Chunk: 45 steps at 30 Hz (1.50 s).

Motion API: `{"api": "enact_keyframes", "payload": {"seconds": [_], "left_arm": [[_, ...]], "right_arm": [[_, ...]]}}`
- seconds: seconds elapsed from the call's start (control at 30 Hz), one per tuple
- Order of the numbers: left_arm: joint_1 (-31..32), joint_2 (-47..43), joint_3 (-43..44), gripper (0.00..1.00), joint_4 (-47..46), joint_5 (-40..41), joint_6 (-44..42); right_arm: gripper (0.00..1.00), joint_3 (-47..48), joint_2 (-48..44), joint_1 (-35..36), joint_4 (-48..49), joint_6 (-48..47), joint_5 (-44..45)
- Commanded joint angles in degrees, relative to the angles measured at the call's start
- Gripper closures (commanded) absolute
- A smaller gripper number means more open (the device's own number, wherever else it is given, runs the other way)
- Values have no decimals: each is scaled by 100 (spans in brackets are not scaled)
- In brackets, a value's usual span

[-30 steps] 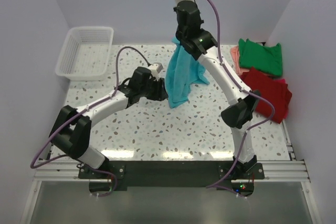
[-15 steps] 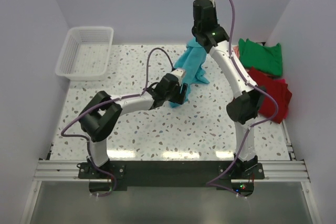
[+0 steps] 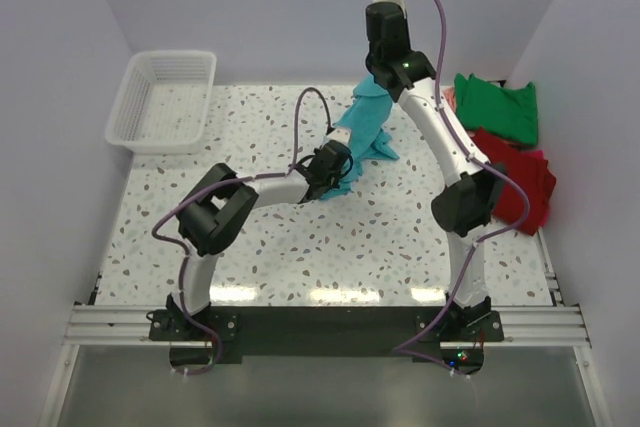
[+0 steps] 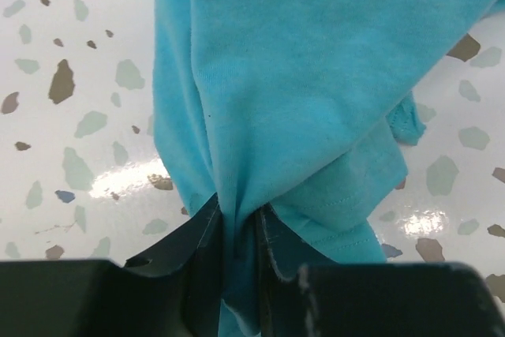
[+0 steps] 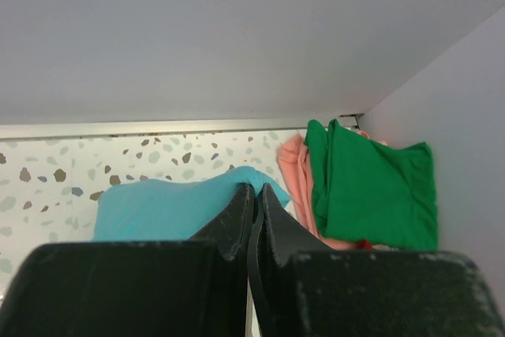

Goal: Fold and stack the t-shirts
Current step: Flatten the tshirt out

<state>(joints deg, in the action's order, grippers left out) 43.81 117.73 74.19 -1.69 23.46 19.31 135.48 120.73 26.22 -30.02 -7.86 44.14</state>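
A turquoise t-shirt (image 3: 365, 127) hangs over the middle of the speckled table, held up at its top by my right gripper (image 5: 257, 189), which is shut on a fold of it (image 5: 166, 207). Lower down, my left gripper (image 4: 237, 222) is shut on a bunched lower part of the same turquoise t-shirt (image 4: 300, 69), close above the table. At the right edge a green t-shirt (image 3: 497, 107) lies folded on a salmon-pink t-shirt (image 3: 449, 109), with a red t-shirt (image 3: 515, 182) in front of them. The green t-shirt (image 5: 371, 187) and the pink t-shirt (image 5: 293, 171) also show in the right wrist view.
A white plastic lattice basket (image 3: 163, 99) stands at the back left corner of the table (image 3: 300, 247). Grey walls close the table in at the back and on both sides. My right arm (image 3: 445, 147) arches high over the right half.
My left gripper has moved right to the hanging turquoise shirt's lower part and closed on it. The right gripper has shifted right and down with the shirt's top.
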Motion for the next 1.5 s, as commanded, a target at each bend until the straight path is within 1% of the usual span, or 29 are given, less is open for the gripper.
{"api": "enact_keyframes", "payload": {"seconds": [0.0,0.07,0.13,0.2,0.23,0.27,0.37,0.5,0.57,0.6,0.73,0.87,0.97,1.1,1.2,1.33,1.43,1.47], "left_arm": [[-83,-645,105,76,161,571,37],[-101,-1023,-9,75,450,659,29],[-110,-1436,-106,75,538,712,29],[-110,-1848,-238,78,705,870,81],[-101,-1972,-265,81,784,940,99],[-101,-2104,-317,89,924,1115,134],[-118,-2544,-335,100,1266,1493,275],[-180,-3193,-379,100,1523,1863,354],[-294,-3414,-379,100,1663,2029,363],[-347,-3606,-371,100,1707,2057,354],[-803,-4082,-248,100,2076,2215,354],[-971,-4539,-186,100,1954,2478,65],[-997,-4838,-116,100,1752,2540,-286],[-1015,-5058,130,100,1646,2654,-498],[-1024,-5172,297,100,1488,2620,-674],[-1024,-5401,368,100,1155,2400,-858],[-1015,-5638,237,100,839,2120,-1043],[-1015,-5708,210,100,776,1901,-1130]], "right_arm": [[100,-109,-198,-143,-12,144,95],[100,-197,-225,-169,-74,214,103],[100,-276,-260,-205,-109,302,112],[100,-329,-321,-222,-127,381,138],[100,-381,-339,-222,-144,416,130],[100,-417,-374,-222,-144,443,130],[100,-619,-532,-222,-145,566,77],[100,-1154,-971,-231,13,741,-2],[100,-1567,-1322,-222,154,742,-55],[100,-1690,-1437,-222,207,907,-46],[100,-2392,-2122,-222,461,970,-90],[100,-2851,-2947,-231,628,970,-160],[100,-3088,-3326,-214,699,935,-239],[100,-3343,-4072,-214,901,812,-686],[100,-3484,-4434,-205,1086,558,-994],[100,-3362,-4952,-196,1086,505,-1713],[100,-3344,-5312,-178,1173,496,-2058],[100,-3344,-5392,-187,1200,513,-2267]]}}
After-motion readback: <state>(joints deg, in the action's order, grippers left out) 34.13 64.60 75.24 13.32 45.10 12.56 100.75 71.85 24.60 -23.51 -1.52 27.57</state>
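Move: The left hand has its part-closed fingers around the t-shirt's low near edge, right at the hand point. The white basket is about 45 cm to its left and 15 cm farther out. The right hand keeps the shirt's upper end pinched; from it that near edge lies some 14 cm back, 13 cm left and 34 cm down. The red shirt is about 17 cm back and 28 cm right of the right hand, the green shirt 2 cm ahead and 28 cm right, both about 35 cm below. Shutting fully, the left fingers pinch the t-shirt's near edge and lift it off the table, rising steeply, then also sweeping left towards the basket: about 37 cm up and 22 cm left in all, tilting up and turning counter-clockwise. The right hand keeps its grip, dips some 5 cm, then draws back about 20 cm while climbing well above its starting height and easing right, its fingers tilting up. ##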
